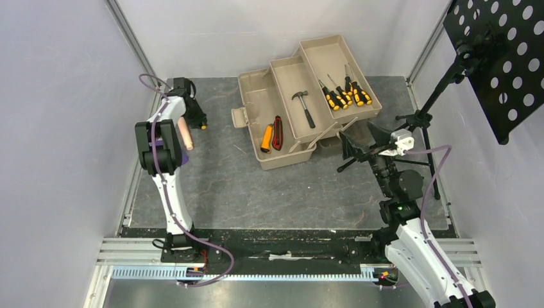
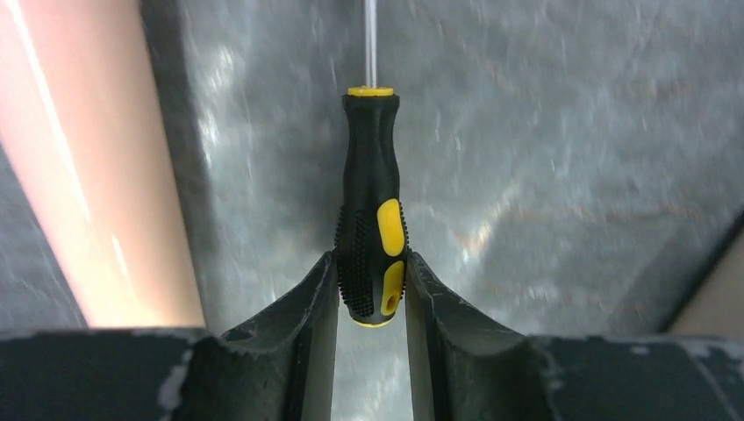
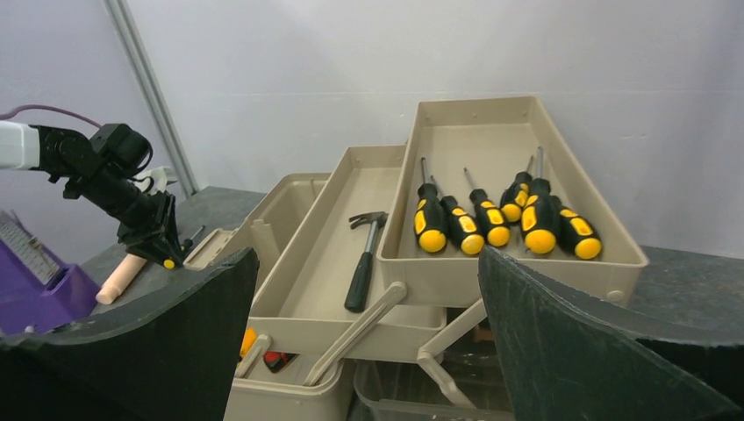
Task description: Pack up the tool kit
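Note:
The tan toolbox (image 1: 247,106) stands open at the back of the table with its trays fanned out. The top tray holds several black-and-yellow screwdrivers (image 1: 346,95), the middle tray a small hammer (image 1: 303,106), and the bottom a red-black utility knife (image 1: 277,133). At the back left, low over the table, my left gripper (image 1: 195,119) is shut on another screwdriver (image 2: 373,210), jaws pressed on both sides of its handle end, shaft pointing away. My right gripper (image 1: 364,139) hangs open in front of the toolbox (image 3: 491,123), nothing between its fingers.
A beige rod (image 1: 186,135) lies just beside the left gripper and fills the left of the wrist view (image 2: 96,175). A purple block (image 3: 35,294) sits at the left edge. A black stand (image 1: 420,122) with a perforated panel (image 1: 500,58) occupies the right.

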You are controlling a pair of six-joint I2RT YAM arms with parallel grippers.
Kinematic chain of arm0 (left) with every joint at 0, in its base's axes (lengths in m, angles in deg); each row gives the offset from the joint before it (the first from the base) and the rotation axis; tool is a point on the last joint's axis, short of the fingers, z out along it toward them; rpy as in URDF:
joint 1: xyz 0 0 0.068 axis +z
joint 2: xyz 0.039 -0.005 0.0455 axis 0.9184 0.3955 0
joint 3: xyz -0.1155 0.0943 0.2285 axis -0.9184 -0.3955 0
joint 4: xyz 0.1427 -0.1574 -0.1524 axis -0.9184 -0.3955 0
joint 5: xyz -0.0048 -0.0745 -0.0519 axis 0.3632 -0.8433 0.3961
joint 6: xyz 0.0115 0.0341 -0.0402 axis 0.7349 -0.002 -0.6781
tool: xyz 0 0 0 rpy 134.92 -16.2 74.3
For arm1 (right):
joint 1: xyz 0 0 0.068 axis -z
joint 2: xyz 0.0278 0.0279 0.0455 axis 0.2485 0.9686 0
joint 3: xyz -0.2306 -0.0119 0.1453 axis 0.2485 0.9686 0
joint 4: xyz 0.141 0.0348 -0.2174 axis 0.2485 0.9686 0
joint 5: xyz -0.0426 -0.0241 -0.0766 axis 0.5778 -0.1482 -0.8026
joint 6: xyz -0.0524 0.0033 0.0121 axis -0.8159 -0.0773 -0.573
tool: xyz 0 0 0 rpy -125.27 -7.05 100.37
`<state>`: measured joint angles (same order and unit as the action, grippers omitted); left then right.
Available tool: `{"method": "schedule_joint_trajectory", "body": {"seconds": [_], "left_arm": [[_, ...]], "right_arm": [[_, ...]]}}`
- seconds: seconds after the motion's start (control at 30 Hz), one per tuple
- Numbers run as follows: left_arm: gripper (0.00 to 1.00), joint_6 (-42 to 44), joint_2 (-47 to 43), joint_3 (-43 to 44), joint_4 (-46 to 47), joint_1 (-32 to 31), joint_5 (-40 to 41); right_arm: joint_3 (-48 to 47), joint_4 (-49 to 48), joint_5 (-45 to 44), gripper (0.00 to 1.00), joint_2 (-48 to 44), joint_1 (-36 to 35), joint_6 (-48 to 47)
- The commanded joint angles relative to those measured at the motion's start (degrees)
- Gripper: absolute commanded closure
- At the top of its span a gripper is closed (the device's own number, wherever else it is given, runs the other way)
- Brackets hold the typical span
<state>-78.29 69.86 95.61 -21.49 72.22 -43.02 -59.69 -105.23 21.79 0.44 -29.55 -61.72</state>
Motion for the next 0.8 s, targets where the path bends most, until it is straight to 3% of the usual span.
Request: {"method": "schedule_joint_trajectory", "body": {"seconds": [0.0, 0.43, 0.77], "left_arm": [[0.98, -5.7, -12.2, -7.6, 4.8, -0.4, -7.0], [0.98, -14.9, -41.4, -30.9, 16.1, -0.6, -17.0], [0.98, -24.9, -61.2, -48.2, 29.1, -0.8, -29.5]], "right_arm": [[-2.8, -1.8, 5.1, 0.02, 2.0, -0.3, 2.5], [-8.5, -6.7, 17.3, 0.02, 13.8, -3.4, 15.3], [-17.4, -7.9, 14.0, 0.04, 26.7, -15.5, 23.0]]}}
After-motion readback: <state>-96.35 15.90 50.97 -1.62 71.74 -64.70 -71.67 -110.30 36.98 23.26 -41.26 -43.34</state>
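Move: Gripped low over the table by the left hand, the screwdriver is bound for the toolbox's top tray, about 48 cm to that hand's right, roughly level fore-and-aft and 17 cm higher. The pink rod lies 7 cm left, 1 cm back; the utility knife 29 cm right, 3 cm back. From the empty right hand the screwdriver is about 23 cm ahead, 49 cm left and 28 cm below; the hammer is 21 cm ahead, 12 cm left, 19 cm lower. Up some 18 cm, back 13 and right 9, the left hand carries the pinched screwdriver off towards the right hand, its fingers swinging from downwards to forward and right. At the same time the open, empty right hand sweeps left about 13 cm along the near side of the toolbox to meet it, turning some 30 degrees counter-clockwise and tipping a little down. ##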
